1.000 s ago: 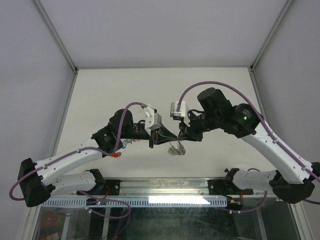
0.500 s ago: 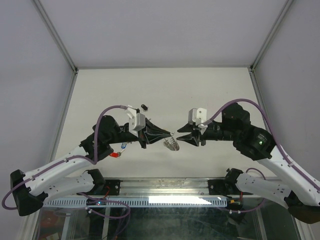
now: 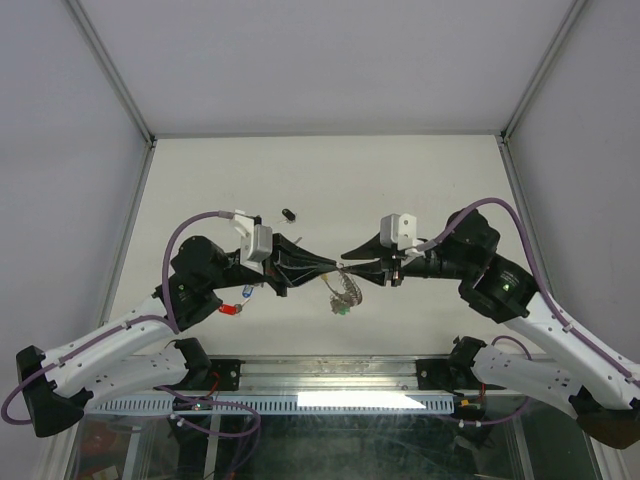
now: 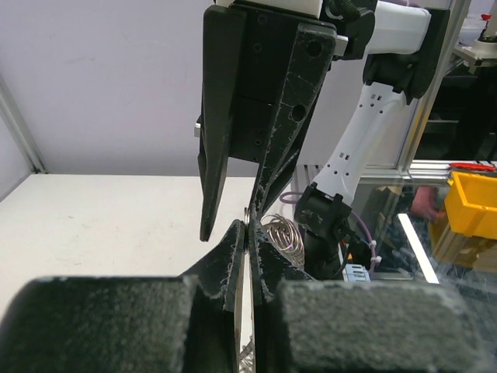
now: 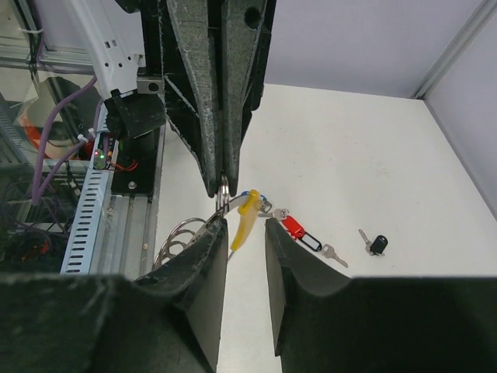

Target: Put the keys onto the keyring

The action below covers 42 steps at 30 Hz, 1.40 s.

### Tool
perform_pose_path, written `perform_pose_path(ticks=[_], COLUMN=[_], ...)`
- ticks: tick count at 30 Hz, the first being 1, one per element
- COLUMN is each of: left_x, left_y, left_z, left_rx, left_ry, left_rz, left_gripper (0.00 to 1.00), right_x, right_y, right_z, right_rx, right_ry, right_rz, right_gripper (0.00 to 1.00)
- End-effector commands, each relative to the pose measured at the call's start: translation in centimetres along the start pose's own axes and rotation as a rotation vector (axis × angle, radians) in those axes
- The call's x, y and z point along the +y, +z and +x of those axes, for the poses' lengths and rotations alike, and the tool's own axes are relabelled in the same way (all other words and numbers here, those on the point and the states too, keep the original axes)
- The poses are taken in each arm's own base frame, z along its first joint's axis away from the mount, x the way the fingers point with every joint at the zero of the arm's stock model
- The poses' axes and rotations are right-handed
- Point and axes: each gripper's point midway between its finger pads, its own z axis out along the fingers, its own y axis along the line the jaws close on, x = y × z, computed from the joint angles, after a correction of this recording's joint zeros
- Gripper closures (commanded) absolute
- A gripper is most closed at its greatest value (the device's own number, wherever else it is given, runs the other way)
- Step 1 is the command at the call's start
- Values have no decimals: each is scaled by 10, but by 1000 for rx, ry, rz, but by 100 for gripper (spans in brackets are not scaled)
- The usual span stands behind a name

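My left gripper [image 3: 330, 264] is shut on the thin silver keyring [image 5: 224, 189], held edge-on between its fingertips above the table. A yellow-tagged key [image 5: 244, 219] hangs from the ring, and a bunch of wire loops [image 3: 345, 288] with a green tag [image 3: 342, 311] dangles below it. My right gripper [image 5: 247, 237] faces the left one tip to tip and stands open, its fingertips at the ring with the yellow tag just beyond them. On the table lie a red-tagged key [image 5: 299, 231], a blue-tagged key [image 3: 247, 293] and a black-headed key [image 5: 377, 244].
Both arms meet over the near middle of the white table [image 3: 420, 180]. A metal rail [image 3: 330, 375] runs along the near edge. Enclosure posts [image 3: 110, 70] stand at the back corners.
The right gripper has opened and come back to the left fingertips. The left arm has swung out leftward and levelled, still pinching the ring. The loop bunch now hangs lower, showing a green tag.
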Motion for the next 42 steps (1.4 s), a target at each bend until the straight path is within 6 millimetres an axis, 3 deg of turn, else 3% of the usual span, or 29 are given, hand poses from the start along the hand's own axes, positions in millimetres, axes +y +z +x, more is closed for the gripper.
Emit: perform_pose_path(ticks=[1,19,24,29,33,38,42], left_x=[-1,-4,-4,-4,-1,6,21], left_y=[0,2,3,3,3,2,-2], left_z=[-19,-18,-17,-18,-18,-16,-12], left_rx=[-49,-36,-34,-34,-33,-29,-8], left_ry=[30,30,27,30,31,29,21], left_rz=[9,31,34,33,19,-22,-118], left_gripper=[100,100,100,100,100,82,66], right_x=[9,13,15,16,14,-2,-18], right_y=[-2,-2,-1,-1,-4,-10,-14], right_z=[-28,-34,-34,-27,-25,-13,10], right_rx=[-78,-103,-105,-80,-34,107,291], right_ry=[-61,-54,-45,-35,-38,11,94], right_rz=[-65,-86,-98,-106,-96,-14,69], right_gripper=[72,76,83,100,100,100,100])
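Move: The keyring's upper end is still pinched in the left fingertips, right at the left hand point. From the right hand, its fingers partly open, that end lies about 2 cm back, 1 cm to the left and 1 cm up. On the table some 32 cm below the right hand, the loose silver key lies about 20 cm ahead and 11 cm left, and the black key fob about 28 cm ahead and 12 cm left. The keyring's upper end changes hands in mid-air. The left hand keeps its pinch and sinks about 1 cm, while the right slides back nearly 2 cm, turning slightly counter-clockwise, until its open fingers straddle the end and shut on it. Then the left fingers open part-way, edging forward, and the right hand comes forward again by about 1.5 cm, its fingertips tipping down a little. ##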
